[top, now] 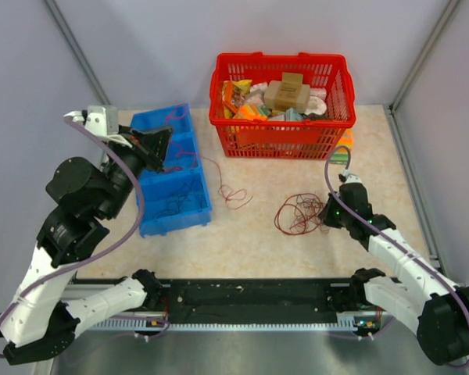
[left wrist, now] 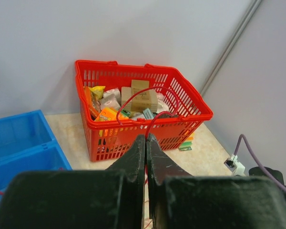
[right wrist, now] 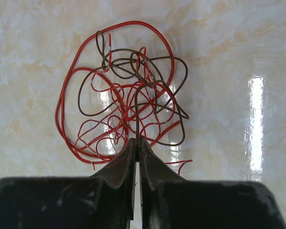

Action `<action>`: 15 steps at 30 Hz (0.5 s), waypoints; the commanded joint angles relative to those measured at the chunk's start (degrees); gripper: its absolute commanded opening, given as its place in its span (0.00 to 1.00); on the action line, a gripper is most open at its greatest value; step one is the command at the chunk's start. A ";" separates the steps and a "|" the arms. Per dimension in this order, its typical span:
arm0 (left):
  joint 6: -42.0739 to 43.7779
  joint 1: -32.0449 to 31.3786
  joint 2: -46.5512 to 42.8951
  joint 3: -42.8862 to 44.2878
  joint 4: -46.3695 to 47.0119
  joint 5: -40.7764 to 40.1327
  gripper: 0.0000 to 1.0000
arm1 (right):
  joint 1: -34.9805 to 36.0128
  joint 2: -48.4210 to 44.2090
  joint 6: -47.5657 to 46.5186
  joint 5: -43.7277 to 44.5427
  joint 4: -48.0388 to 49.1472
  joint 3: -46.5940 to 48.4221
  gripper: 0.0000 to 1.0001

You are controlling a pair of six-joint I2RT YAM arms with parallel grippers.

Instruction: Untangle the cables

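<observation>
A loose bundle of thin red and dark-red cables (top: 299, 214) lies on the table right of centre; in the right wrist view the bundle (right wrist: 124, 95) spreads just ahead of the jaws. My right gripper (top: 329, 211) (right wrist: 137, 139) is low at the bundle's right edge, shut on one dark-red cable. My left gripper (top: 162, 145) (left wrist: 146, 137) is raised over the blue bin and shut on a single red cable (left wrist: 133, 98). That cable trails down to a small loop on the table (top: 234, 195).
A blue divided bin (top: 189, 217) at the left holds some thin dark wires. A red basket (top: 281, 133) full of packets stands at the back centre, also in the left wrist view (left wrist: 181, 121). Grey walls enclose the table. A black rail runs along the near edge (top: 250, 295).
</observation>
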 commanded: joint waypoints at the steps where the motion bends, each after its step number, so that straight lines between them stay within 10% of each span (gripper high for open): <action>1: -1.08 0.05 1.41 4.99 -2.01 -2.15 0.00 | -0.12 -0.41 -1.57 -1.28 0.59 2.68 0.03; 15: 13.15 0.05 9.84 11.86 7.99 -19.51 0.00 | -0.12 10.22 -2.19 6.18 -12.49 15.86 0.73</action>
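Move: The right fingers are still shut on a dark strand, with the tangle they work on about 3 cm ahead, 5 cm to the left and 5 cm below. The red basket lies some 29 cm ahead and 9 cm left of that hand. The left hand, high up with a red cable, has the blue bin roughly 16 cm ahead, 8 cm left and 43 cm below, and the basket about 32 cm ahead, 20 cm right and 36 cm below. The right fingers open wide and let go of the dark strand, the hand easing under 2 cm forward and slightly right, just above the tangle, with a small tilt. The left hand keeps its pinch on the red cable and raises it about 5 cm, also drifting left and finally a little forward, while turning some 10 degrees counter-clockwise. ##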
